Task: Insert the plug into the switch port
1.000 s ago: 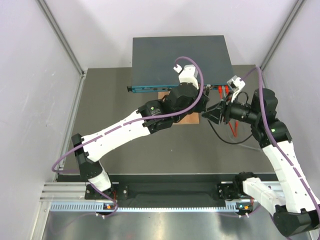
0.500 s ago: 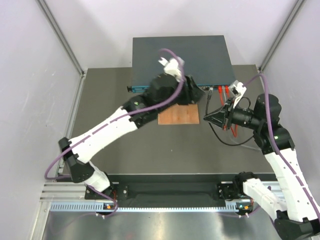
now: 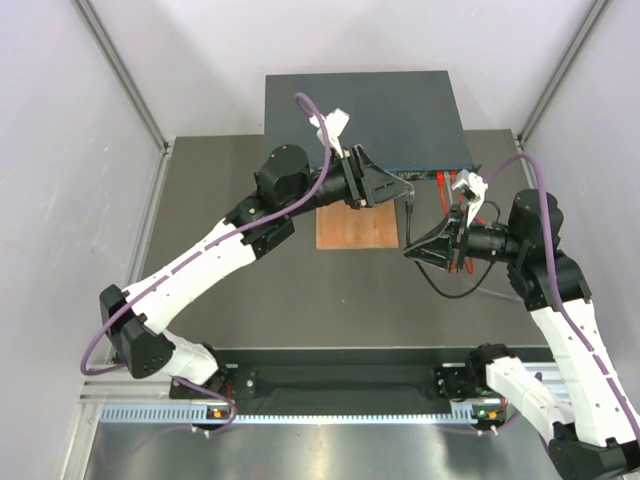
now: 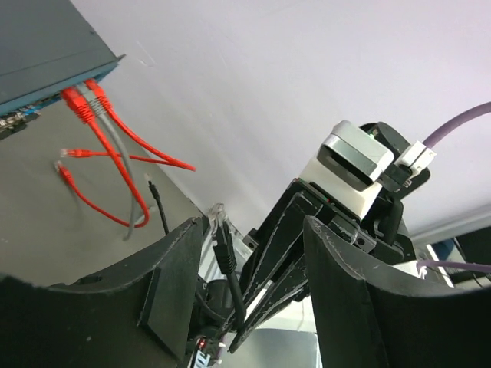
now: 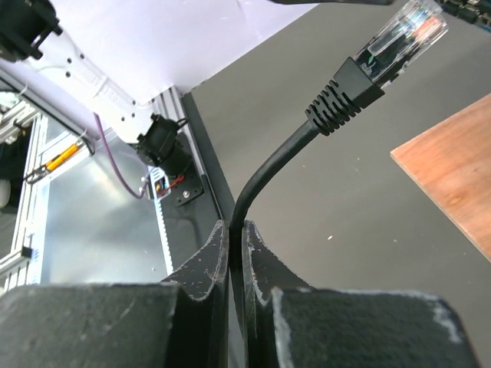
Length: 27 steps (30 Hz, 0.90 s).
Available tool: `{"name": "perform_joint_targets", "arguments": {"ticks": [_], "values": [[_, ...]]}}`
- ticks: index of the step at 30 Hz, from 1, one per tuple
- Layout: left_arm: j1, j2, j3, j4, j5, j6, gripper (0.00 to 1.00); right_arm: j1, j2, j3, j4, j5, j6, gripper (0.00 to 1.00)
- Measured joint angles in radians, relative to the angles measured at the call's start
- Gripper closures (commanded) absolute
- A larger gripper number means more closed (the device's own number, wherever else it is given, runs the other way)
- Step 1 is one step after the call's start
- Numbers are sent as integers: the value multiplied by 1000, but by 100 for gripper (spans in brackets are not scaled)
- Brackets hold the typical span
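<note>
The switch [image 3: 360, 115] lies at the back, its teal front face [image 3: 320, 176] toward me. My right gripper [image 3: 411, 250] is shut on the black cable [image 5: 265, 172] a little below the plug [image 5: 383, 54]. The plug's clear tip [image 5: 406, 29] points up and away. My left gripper [image 3: 396, 190] stands open just in front of the switch face. In the left wrist view the plug [image 4: 220, 238] shows between the open fingers [image 4: 180, 284], close to the left one and not gripped. My right gripper [image 5: 236, 227] pinches only the cable.
A brown wooden board [image 3: 357, 228] lies in front of the switch. Red cables [image 3: 447, 181] and a grey one [image 4: 115, 165] are plugged into the switch's right end and trail over the table. The black cable loops down toward the right arm [image 3: 540, 250].
The right gripper has shut on the black cable. The left gripper has opened, and the right hand has carried the plug slightly down.
</note>
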State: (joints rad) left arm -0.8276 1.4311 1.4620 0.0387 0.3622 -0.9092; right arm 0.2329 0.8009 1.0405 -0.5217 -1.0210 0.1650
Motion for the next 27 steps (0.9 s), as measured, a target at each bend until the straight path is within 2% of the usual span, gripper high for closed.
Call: {"name": "perform_joint_targets", "arguments": {"ticks": [4,10,11,12,14,15,16,17,19,25,27], "values": [[-5,20,0,17,34,1,42,0,0,1,-32,-16,-32,100],[-33,59,0,10,53,24,51,0,0,2,-71,-17,-71,100],[-35,63,0,10,57,25,55,0,0,3,-76,-16,-77,100],[-38,67,0,9,64,24,66,0,0,3,-78,-16,-82,100],[-41,72,0,6,71,21,78,0,0,3,-82,-14,-94,100],[-41,73,0,6,73,19,86,0,0,5,-87,-13,-99,100],[-41,73,0,6,75,17,100,0,0,7,-94,-10,-105,100],[-41,73,0,5,76,10,100,1,0,9,-94,-8,-110,94],[-39,73,-3,13,76,-5,100,1,-3,10,-98,9,-116,75],[-24,72,-55,79,49,-89,100,1,-39,13,-106,186,-113,62],[-19,72,-70,97,33,-122,100,1,-69,12,-79,244,-100,62]]}}
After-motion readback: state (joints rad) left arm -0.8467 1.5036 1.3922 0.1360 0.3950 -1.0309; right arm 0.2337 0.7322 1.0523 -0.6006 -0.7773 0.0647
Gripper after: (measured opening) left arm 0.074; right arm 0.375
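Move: The black cable's plug sticks out of my closed right fingers, which hold the cable below its boot. From my open left hand the plug is about 1 cm back, 3 cm to the right and 2 cm lower. From my right hand it is some 6 cm ahead, 1 cm left and 3 cm higher. The red and grey plugs already in the switch are roughly 7 cm ahead of my left hand, 7 cm right and 4 cm lower. I bring my left hand down, right and a little back, about 4 cm, onto the black plug and shut its fingers there, while my right hand keeps the cable and sinks 1 cm. Then my right fingers open around the cable and that hand goes forward and right some 3 cm, turning clockwise, as my left carries the plug forward 1.5 cm. ##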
